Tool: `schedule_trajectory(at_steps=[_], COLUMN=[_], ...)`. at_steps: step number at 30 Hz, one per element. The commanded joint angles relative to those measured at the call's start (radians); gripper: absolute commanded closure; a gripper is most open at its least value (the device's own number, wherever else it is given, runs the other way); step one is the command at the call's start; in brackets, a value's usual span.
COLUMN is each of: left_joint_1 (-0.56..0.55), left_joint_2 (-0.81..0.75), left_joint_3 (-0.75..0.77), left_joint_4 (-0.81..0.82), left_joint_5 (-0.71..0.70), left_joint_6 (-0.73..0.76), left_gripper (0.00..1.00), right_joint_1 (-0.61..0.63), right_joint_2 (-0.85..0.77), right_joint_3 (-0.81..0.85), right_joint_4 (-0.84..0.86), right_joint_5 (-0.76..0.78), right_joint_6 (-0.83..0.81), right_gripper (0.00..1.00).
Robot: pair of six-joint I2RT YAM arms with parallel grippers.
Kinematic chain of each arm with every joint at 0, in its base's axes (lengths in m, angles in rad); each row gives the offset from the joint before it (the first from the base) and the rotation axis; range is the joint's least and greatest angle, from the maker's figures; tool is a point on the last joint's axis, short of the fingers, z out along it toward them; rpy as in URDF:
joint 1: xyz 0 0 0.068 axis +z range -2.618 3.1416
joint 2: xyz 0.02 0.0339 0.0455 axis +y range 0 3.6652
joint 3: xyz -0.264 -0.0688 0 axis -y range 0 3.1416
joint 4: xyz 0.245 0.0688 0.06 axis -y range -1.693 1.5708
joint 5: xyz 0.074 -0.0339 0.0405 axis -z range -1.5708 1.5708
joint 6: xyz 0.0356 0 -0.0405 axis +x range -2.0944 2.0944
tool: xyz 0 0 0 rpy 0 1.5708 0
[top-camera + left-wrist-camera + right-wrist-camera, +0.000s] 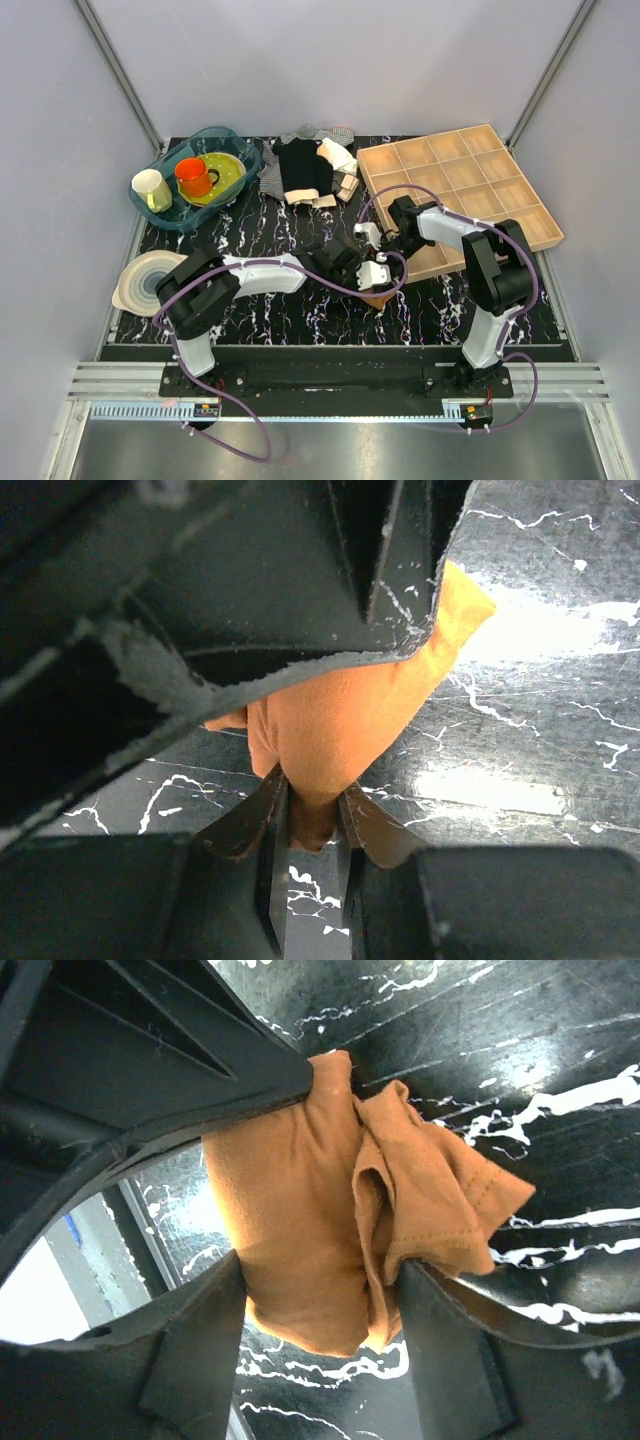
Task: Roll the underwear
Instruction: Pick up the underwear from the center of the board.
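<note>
The rust-brown underwear (378,297) is a bunched bundle on the black marbled table, near the front centre between the two arms. In the left wrist view my left gripper (312,805) is shut on a narrow fold of the underwear (350,710), the cloth squeezed thin between the jaws. In the right wrist view my right gripper (320,1300) straddles the thick part of the underwear (300,1210), with both fingers pressed against the fabric. From above, the left gripper (368,285) and right gripper (388,280) meet over the bundle and hide most of it.
A wooden tray of compartments (520,215) lies at the back right, close behind the right arm. A pile of black and striped garments (305,165) sits at the back centre. A blue basin (215,133) with cups stands at the back left, and stacked plates (150,280) at the left edge.
</note>
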Motion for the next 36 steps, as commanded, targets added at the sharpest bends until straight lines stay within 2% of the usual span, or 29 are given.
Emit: schedule_trajectory(at_steps=[1,3,4,6,7,10,15,16,21,29,33,36], left_joint_1=[-0.029,-0.029,-0.029,-0.029,-0.029,-0.029,-0.026,-0.022,0.024,0.234,0.296,0.316], left_joint_2=[-0.024,-0.027,-0.034,-0.05,-0.061,-0.105,-0.195,-0.21,-0.359,-0.65,-0.802,-0.885], left_joint_3=[0.063,0.067,0.069,0.058,0.052,0.018,-0.066,-0.078,-0.121,-0.221,-0.239,-0.209], left_joint_4=[-0.004,-0.001,0.002,0.018,0.028,0.068,0.134,0.136,0.133,0.076,0.047,-0.031], left_joint_5=[0.004,-0.002,-0.013,-0.026,-0.043,-0.08,-0.123,-0.126,-0.111,0.084,0.053,0.021], left_joint_6=[0.028,0.022,0.015,0.001,-0.011,-0.044,-0.091,-0.109,-0.194,-0.369,-0.452,-0.469], left_gripper=[0.77,0.74,0.71,0.66,0.59,0.5,0.14,0.01,0.01,0.01,0.01,0.01], right_joint_1=[0.017,0.017,0.018,0.015,0.017,0.017,0.015,0.017,0.014,-0.025,-0.1,-0.19], right_joint_2=[0.098,0.114,0.123,0.131,0.137,0.132,0.092,0.073,-0.006,-0.139,-0.211,-0.269], right_joint_3=[-0.017,-0.003,0.0,0.006,0.008,0.011,0.014,0.014,0.011,0.057,0.072,0.075], right_joint_4=[0.003,-0.012,-0.023,-0.031,-0.036,-0.045,-0.048,-0.046,-0.052,-0.118,-0.154,-0.166], right_joint_5=[0.088,0.072,0.061,0.054,0.043,0.014,-0.021,-0.035,-0.09,-0.182,-0.161,-0.077], right_joint_6=[0.043,0.04,0.04,0.034,0.031,0.02,-0.001,-0.006,-0.04,-0.066,-0.067,-0.095], right_gripper=[0.38,0.44,0.52,0.61,0.7,0.79,0.96,0.98,1.0,1.0,1.0,1.0])
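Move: The rolled underwear is between the hands: its middle sits about 2 cm left, 1 cm back and 1 cm below the right hand, whose fingers still stand open around it. The compartment tray's middle is some 14 cm ahead and 13 cm right of that hand, and the black garment about 22 cm ahead and 18 cm left. From the left hand, still gripping one end of the roll, its middle is about 2 cm right, 1 cm back and 1 cm below. The right fingers shut on the underwear, pinching the roll while the hand eases a centimetre or so back and down, then lift it some 8 cm. The left fingers open wide and let go; that hand rises about 20 cm and swings some 11 cm left, away from the roll, turning counter-clockwise as its fingertips tilt up. ##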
